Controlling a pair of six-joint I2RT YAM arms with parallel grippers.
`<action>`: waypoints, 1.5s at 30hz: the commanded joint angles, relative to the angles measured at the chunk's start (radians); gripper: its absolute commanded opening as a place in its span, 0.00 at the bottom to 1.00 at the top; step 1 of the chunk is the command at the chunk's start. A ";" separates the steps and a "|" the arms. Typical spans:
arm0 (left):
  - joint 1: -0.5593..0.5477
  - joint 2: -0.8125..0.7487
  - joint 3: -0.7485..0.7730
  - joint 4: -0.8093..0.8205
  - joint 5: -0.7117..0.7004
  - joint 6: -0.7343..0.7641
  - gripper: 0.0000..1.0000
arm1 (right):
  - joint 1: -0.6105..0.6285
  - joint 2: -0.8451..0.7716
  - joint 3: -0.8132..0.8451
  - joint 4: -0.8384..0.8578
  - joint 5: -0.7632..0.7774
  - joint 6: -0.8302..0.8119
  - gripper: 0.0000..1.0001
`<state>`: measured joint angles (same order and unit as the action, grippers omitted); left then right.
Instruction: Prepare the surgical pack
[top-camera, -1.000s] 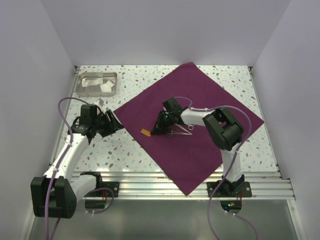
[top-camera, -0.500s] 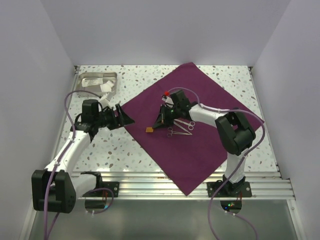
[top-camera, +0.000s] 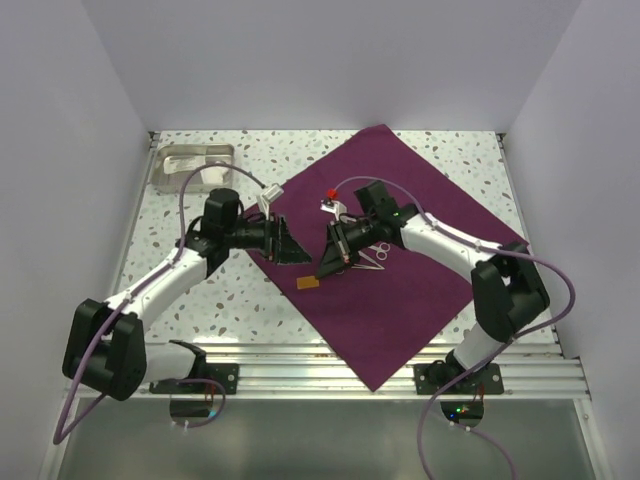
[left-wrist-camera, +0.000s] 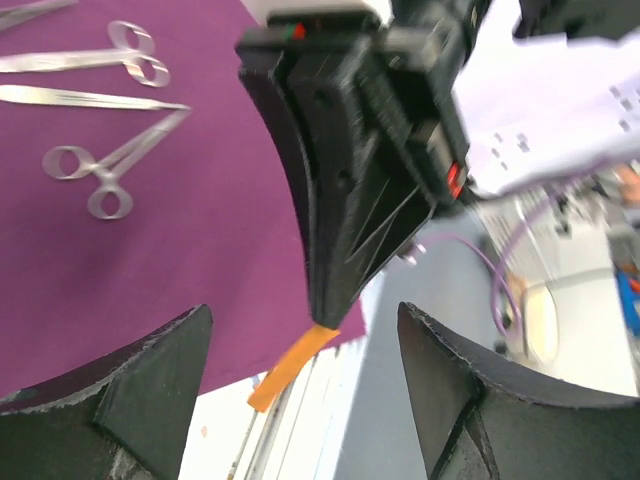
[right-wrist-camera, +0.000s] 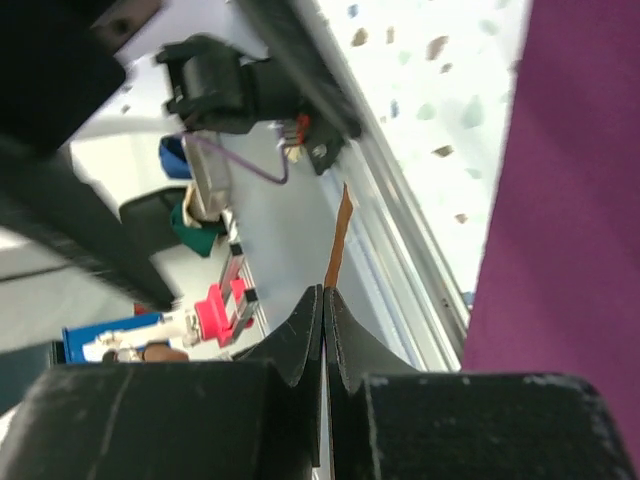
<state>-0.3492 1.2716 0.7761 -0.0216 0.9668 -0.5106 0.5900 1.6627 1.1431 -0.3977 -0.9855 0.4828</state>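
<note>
The surgical pack (top-camera: 400, 290) lies as a purple-maroon square sheet, spread corner-on across the table. My right gripper (top-camera: 323, 270) hangs over its left part, shut on a narrow orange strip (top-camera: 310, 284) that sticks out past the fingertips. The right wrist view shows the jaws pressed together (right-wrist-camera: 323, 300) with the orange strip (right-wrist-camera: 338, 240) above them. My left gripper (top-camera: 290, 247) is open just left of the right gripper. In the left wrist view the orange strip (left-wrist-camera: 290, 365) dangles between my open left fingers (left-wrist-camera: 150, 380), touching neither.
Steel scissors and forceps (top-camera: 372, 250) lie on the cloth just right of the right gripper, also in the left wrist view (left-wrist-camera: 100, 170). A metal tray (top-camera: 172, 180) holding white packets sits at the back left. The table's metal rail (top-camera: 330, 365) runs along the near edge.
My left arm swung right from beside the tray to the right gripper and opened wider. The right gripper rose with the orange strip in it.
</note>
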 joint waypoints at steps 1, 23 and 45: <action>-0.027 0.015 0.023 0.084 0.156 0.038 0.78 | 0.002 -0.090 -0.012 -0.044 -0.111 -0.055 0.00; -0.125 0.069 -0.005 0.092 0.374 -0.008 0.56 | 0.002 -0.081 0.032 -0.056 -0.212 -0.069 0.00; 0.002 0.297 0.164 -0.063 0.363 0.098 0.00 | -0.181 0.084 0.219 -0.159 0.037 0.020 0.47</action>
<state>-0.4290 1.5196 0.8650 -0.0376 1.3376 -0.4583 0.4862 1.7332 1.2774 -0.5159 -1.0752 0.4397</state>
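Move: The orange card is already held by an edge in the right hand's shut fingers, its middle about 2 cm back, 3 cm left and 2 cm below that hand point. From the open left hand the card lies some 5 cm back, 3 cm right and 5 cm lower. The left gripper is about 3 cm ahead, 6 cm left and 3 cm above the right hand. On the drape, about 15 cm below the right hand, the near scissors lie roughly 10 cm ahead and 11 cm right, the middle scissors 15 cm ahead and 13 cm right. The left hand draws back about 7 cm towards the orange card, swinging its fingers some 25 degrees clockwise, sinks slightly and closes on the card, while the right hand, still pinching the card, rises about 4 cm and eases back 3 cm, then holds it up nearly still. Once the left fingers are almost shut, the right fingers open about halfway, let go and pull forward and a little down off the card, and the left hand, gripping it, starts forward about 2 cm. ##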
